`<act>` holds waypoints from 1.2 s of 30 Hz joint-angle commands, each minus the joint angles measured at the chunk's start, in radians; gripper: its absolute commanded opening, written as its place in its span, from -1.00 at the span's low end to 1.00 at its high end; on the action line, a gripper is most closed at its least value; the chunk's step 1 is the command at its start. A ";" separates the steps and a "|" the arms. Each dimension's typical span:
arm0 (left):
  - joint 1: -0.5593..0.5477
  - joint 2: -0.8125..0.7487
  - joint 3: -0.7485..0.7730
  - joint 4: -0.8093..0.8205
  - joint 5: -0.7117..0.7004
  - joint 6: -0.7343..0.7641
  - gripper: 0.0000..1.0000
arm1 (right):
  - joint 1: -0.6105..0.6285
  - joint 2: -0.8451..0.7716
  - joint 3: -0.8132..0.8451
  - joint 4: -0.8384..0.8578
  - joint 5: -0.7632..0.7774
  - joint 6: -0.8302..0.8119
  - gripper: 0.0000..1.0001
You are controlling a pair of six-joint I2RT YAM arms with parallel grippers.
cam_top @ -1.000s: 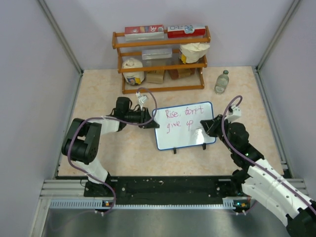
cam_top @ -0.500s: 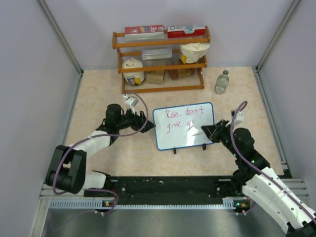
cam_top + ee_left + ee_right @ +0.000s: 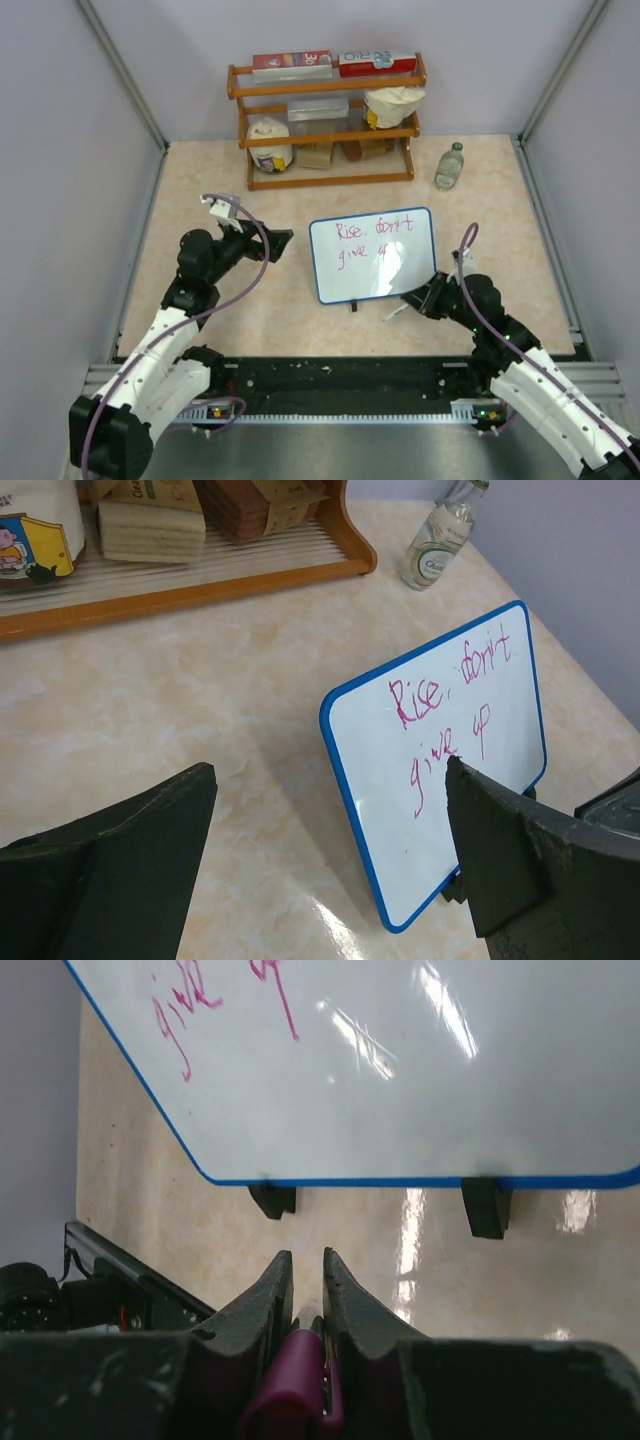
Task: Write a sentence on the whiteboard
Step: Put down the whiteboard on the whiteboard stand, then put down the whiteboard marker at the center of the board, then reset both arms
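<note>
The whiteboard stands on its black feet at mid table, blue-framed, also seen in the left wrist view as the whiteboard and from below as the whiteboard. The sentence in pink marker reads "Rise, don't give up"; the sentence shows whole from the left wrist. My left gripper hangs open, left of the board and apart from it, nothing between its fingers. My right gripper sits below the board's near right corner, shut on a magenta marker whose pale tip points left, off the board.
A wooden rack with boxes and bags stands at the back. A small clear bottle stands to its right. Grey walls close both sides, and a black rail runs along the near edge.
My left gripper has let go of the board's left edge, opened wide and drawn back to the left. The right gripper has pulled the marker off the board toward the near edge.
</note>
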 commanded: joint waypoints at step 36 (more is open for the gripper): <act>0.004 -0.135 0.011 -0.150 -0.354 0.031 0.98 | -0.007 0.172 0.376 -0.165 0.462 -0.337 0.98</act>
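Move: My right hand already holds the marker. The clear table spot for it is about 3 cm back, 1 cm left and 7 cm below. The whiteboard's middle is roughly 9 cm ahead, 8 cm left and 1 cm lower, and its near-right stand foot is some 2 cm straight ahead and 6 cm below. From my left hand, the marker's spot lies about 14 cm back, 27 cm right and 17 cm down. With my right hand I lower the marker about 5 cm and draw it back 3 cm, tipping the fingers down, to the table in front of the whiteboard. There I open wide and let go, then climb some 11 cm while reaching forward and slightly left towards the board, levelling the fingers. My empty, open left hand eases up and back a little, then swings left and down, turning counter-clockwise. ##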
